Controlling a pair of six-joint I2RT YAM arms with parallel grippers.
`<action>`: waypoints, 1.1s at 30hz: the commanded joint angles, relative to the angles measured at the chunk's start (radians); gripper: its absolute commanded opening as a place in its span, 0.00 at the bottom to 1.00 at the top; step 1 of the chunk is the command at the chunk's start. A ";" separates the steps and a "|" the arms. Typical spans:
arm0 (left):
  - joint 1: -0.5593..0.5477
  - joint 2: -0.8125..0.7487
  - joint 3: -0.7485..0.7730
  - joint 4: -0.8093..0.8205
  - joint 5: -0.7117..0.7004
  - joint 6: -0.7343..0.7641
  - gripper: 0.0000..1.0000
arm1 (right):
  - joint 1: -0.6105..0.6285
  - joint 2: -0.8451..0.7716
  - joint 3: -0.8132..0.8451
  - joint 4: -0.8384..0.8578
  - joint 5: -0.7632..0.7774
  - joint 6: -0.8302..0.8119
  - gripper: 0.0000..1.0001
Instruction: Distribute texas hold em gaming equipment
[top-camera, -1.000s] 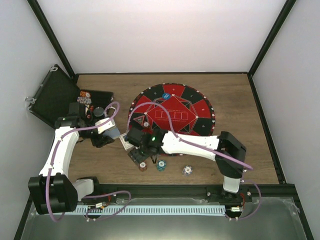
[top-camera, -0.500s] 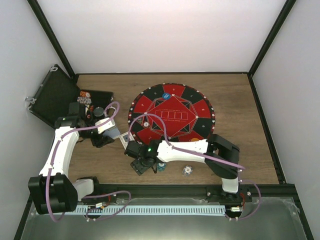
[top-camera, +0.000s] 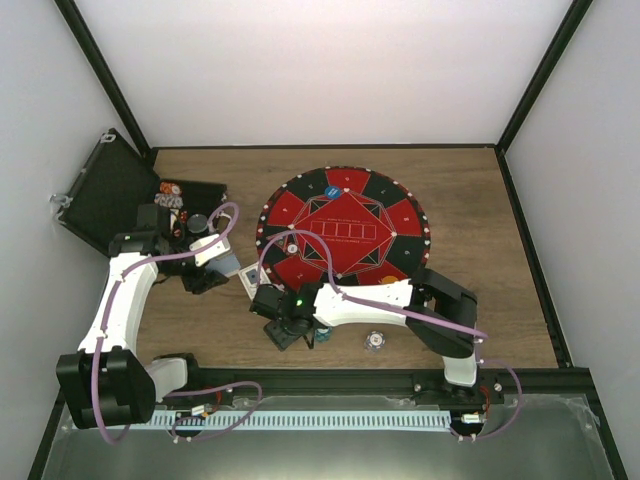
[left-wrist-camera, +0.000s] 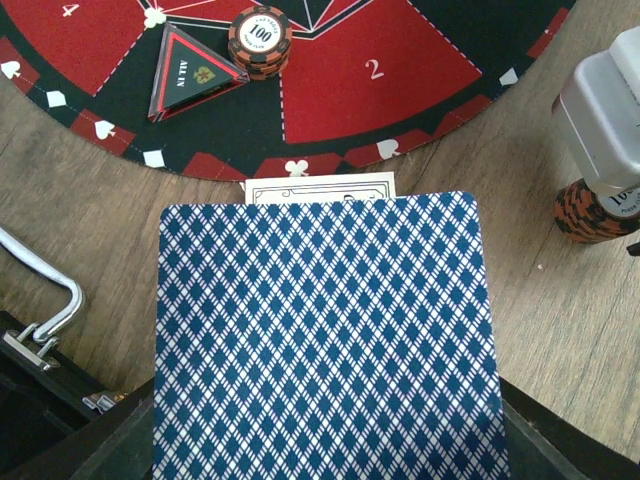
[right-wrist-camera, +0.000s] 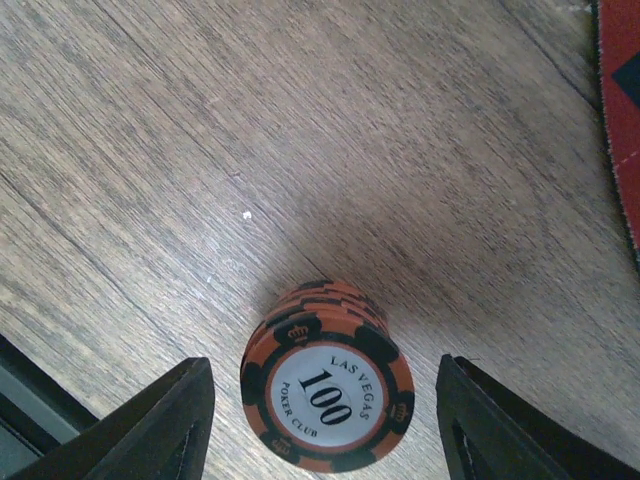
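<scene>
My left gripper (top-camera: 220, 265) is shut on a playing card with a blue diamond back (left-wrist-camera: 320, 340), which hides its fingers in the left wrist view. The card hangs over a white card (left-wrist-camera: 320, 188) lying at the mat's edge. My right gripper (right-wrist-camera: 322, 400) is open, its fingers (right-wrist-camera: 170, 420) standing on either side of an orange stack of poker chips marked 100 (right-wrist-camera: 328, 395), with a gap on both sides. From above, the right gripper (top-camera: 288, 328) covers that stack. A second orange chip stack (left-wrist-camera: 260, 38) sits on the mat.
The round red-and-black mat (top-camera: 345, 200) fills the table's middle, with a triangular ALL IN marker (left-wrist-camera: 195, 75) on it. A teal chip stack (top-camera: 322, 337) and a white one (top-camera: 374, 341) stand near the front edge. The open black case (top-camera: 110, 190) lies at the far left.
The right gripper has moved toward the front edge and down over the orange chip stack, and its jaws have narrowed. The left arm has stayed put with its card.
</scene>
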 joint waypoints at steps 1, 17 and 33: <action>0.005 -0.019 0.028 0.006 0.038 0.014 0.10 | 0.005 0.029 0.011 0.016 0.024 0.003 0.61; 0.005 -0.026 0.025 0.007 0.033 0.017 0.11 | 0.005 0.024 0.036 0.002 0.046 0.001 0.31; 0.006 -0.027 0.028 0.006 0.032 0.016 0.11 | -0.052 -0.093 0.084 -0.080 0.048 -0.014 0.26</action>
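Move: The orange chip stack stands upright right between the right hand's open fingers, its middle some 2 cm below them. From that hand, the teal chip stack is about 8 cm to the right and level, and the white chip stack some 20 cm right and 2 cm back. A loose card lies around 11 cm ahead and 7 cm left. For the left hand, holding the card deck, the orange stack is roughly 13 cm right, 10 cm back and 13 cm below. The right hand's fingers close on the upper chips of the orange stack from both sides, after it settles just under 1 cm lower around them. It holds there a moment, then lifts the pinched chips about 2.5 cm, easing roughly 1 cm forward. The left hand stays in place and keeps hold of the deck. ##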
